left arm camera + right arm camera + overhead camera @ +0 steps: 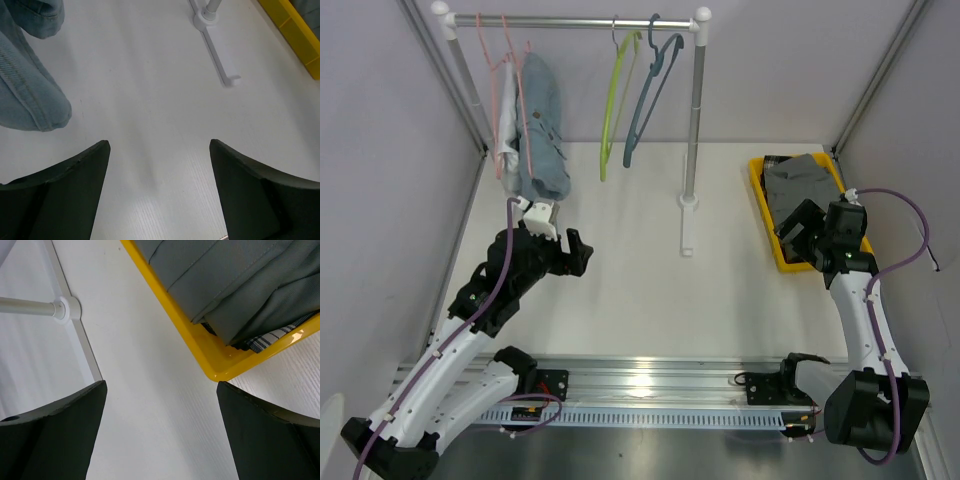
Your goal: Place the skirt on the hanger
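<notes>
A grey pleated skirt (800, 180) (240, 280) lies folded in a yellow tray (765, 210) (175, 315) at the right. A green hanger (615, 100) and a blue hanger (650, 95) hang bare on the rail (580, 20). A pink hanger (502, 90) at the rail's left end carries a blue denim garment (542, 130) (25, 90). My right gripper (794, 232) (161, 383) is open over the table just off the tray's near left corner. My left gripper (582, 252) (159, 142) is open above bare table, below and right of the denim.
The rack's upright post (694, 120) (30, 306) stands mid-table on a white foot (687, 225) (215, 50) between the two arms. Striped fabric (270, 337) shows under the grey skirt in the tray. Grey walls close in both sides and the back.
</notes>
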{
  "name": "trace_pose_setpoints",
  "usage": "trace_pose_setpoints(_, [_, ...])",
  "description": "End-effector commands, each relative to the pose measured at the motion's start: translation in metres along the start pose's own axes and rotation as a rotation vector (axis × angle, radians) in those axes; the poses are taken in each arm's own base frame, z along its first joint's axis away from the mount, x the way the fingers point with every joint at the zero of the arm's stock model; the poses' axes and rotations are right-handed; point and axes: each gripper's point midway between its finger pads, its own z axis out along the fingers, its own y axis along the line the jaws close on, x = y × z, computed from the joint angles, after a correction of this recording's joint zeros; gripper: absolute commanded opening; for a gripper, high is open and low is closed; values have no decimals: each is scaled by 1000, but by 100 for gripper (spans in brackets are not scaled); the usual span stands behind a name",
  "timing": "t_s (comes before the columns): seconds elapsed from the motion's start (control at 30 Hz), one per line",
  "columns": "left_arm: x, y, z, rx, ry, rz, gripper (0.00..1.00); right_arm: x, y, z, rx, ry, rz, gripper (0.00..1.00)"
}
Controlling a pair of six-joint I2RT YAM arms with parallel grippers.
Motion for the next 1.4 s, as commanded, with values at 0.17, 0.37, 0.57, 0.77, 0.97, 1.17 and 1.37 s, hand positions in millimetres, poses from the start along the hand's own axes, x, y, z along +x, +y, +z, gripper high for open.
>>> trace_pose_setpoints(0.17, [-8, -4, 1, 21, -33, 15, 86, -29, 4, -1, 28, -12, -4, 99])
trace_pose_setpoints(0.37, [-10, -7, -1, 34, -42, 11, 86, -69, -3, 16, 81, -34, 33, 99])
trace_pose_setpoints(0.57, [-11, -7, -3, 37, -50, 10, 86, -93, -33, 51, 182, -14, 108, 98])
trace_pose_setpoints(0.77, [-12, -8, -4, 39, -51, 10, 86, -93, -64, 66, 309, -30, 121, 98])
trace_pose_setpoints(0.97, [-11, -9, -3, 46, -48, 11, 87, -95, -102, 79, 345, -39, 191, 95])
trace_pose_setpoints(1.17, [-13, -8, -5, 43, -54, 10, 87, -100, -107, 103, 321, -22, 230, 90])
trace_pose_setpoints(1.37, [-15, -8, -9, 42, -70, 8, 87, -98, -109, 120, 310, -6, 263, 75])
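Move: The skirt lies in the yellow basket, its middle about 15 cm ahead of the right hand, 8 cm to its right and 13 cm below. The basket's middle is some 15 cm ahead of that hand, 10 cm right and 14 cm lower; the stand foot lies around 19 cm ahead and 20 cm left, at table height. From the left hand, the skirt is roughly 22 cm ahead, 55 cm to the right and 19 cm below. The right hand heads for the near right part of the skirt, swinging about 14 cm right in all. It first goes forward and right almost level over the basket, then on to the right while sinking, ending nearly 9 cm lower. It tips down some 15 degrees, turns clockwise about 20, and its wide-open fingers begin closing close over the cloth; whether they touch can't be made out. ##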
